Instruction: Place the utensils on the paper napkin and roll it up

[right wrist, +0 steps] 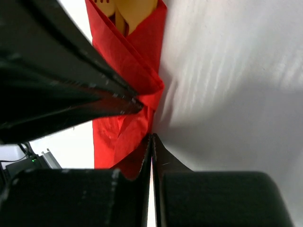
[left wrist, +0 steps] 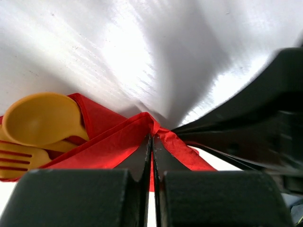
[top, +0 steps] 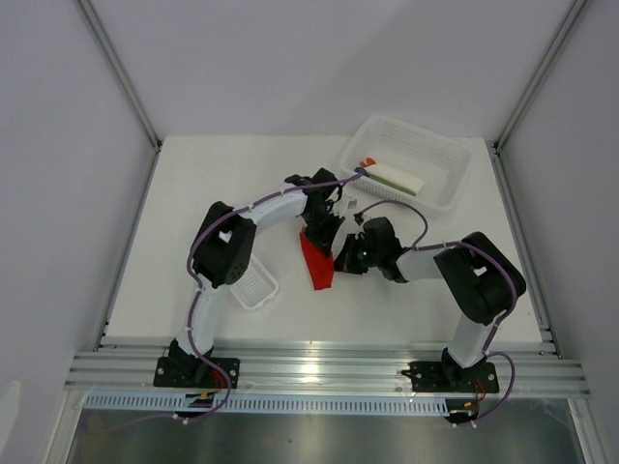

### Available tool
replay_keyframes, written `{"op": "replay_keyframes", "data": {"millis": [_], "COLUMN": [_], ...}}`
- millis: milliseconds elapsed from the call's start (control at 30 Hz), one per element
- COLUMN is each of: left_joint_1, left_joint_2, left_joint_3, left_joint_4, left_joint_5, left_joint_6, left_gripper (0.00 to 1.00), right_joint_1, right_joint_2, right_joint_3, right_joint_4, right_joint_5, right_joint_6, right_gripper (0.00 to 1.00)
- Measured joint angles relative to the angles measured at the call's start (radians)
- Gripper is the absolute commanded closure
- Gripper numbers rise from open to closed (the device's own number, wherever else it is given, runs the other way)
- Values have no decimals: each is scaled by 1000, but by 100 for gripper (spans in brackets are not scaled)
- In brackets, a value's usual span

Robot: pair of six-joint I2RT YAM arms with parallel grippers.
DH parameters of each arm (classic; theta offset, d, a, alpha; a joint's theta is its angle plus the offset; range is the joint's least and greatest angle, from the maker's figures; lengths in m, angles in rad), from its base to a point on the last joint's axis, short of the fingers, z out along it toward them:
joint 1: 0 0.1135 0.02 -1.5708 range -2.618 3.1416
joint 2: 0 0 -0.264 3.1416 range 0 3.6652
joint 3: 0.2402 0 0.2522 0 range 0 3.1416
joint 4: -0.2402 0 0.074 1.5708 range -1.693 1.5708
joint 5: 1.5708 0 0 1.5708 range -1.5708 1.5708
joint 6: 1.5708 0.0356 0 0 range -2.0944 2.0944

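The red paper napkin (top: 316, 261) lies folded mid-table, lifted at its far end. My left gripper (top: 324, 230) is shut on a pinched fold of it (left wrist: 118, 142); a red strip shows between the jaws. The orange utensils sit inside the fold: a spoon head (left wrist: 42, 118) and a fork (left wrist: 19, 161), also visible in the right wrist view (right wrist: 135, 9). My right gripper (top: 345, 253) is shut, its tips (right wrist: 151, 137) against the napkin's edge (right wrist: 128, 61); no red shows between its jaws. Its fingers (left wrist: 246, 127) reach in next to the left gripper's pinch.
A white mesh basket (top: 455, 155) with white, blue and green items stands at the back right. A narrow white plastic tray (top: 253, 288) lies beside the left arm. Both arms meet close together over the napkin.
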Motion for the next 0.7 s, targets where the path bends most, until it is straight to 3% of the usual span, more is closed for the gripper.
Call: {"op": "replay_keyframes", "data": {"millis": [333,567,700], "left_joint_1": [0,0,0], "left_joint_2": [8,8,8], "left_joint_3": [-1,-1,-1], "left_joint_4": [2,2,2], "left_joint_5": [-10,-10,-10], "left_joint_6": [0,0,0], "left_gripper": [99,99,99], "right_joint_1": [3,13,39], "right_joint_2": [-145,-274,-258], "right_joint_3": [-27,-71,-69], "right_joint_4": [-178,-197,-156], "right_joint_5": [121,165,138], "right_joint_6": [-60,-74,-79], "right_gripper": [80,44,38]}}
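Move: The folded napkin's middle lies about 4 cm to the right gripper's left and 1 cm ahead, at about tip height. The left gripper's fingertips stand some 2 cm ahead and 1 cm left of the right ones, and the utensil heads about 7 cm ahead and 6 cm left. The white tray is roughly 19 cm left and 6 cm back. From the left gripper, the napkin's middle is about 3 cm left and 2 cm back. Bring the right gripper off the napkin's right-hand edge, to the right and slightly back, then up about 4 cm, opening its fingers from nearly shut to a bit over half. Once up, let it swing back left some 1.5 cm. Meanwhile keep the left gripper's shut fingertips planted on the fold, holding the napkin. ##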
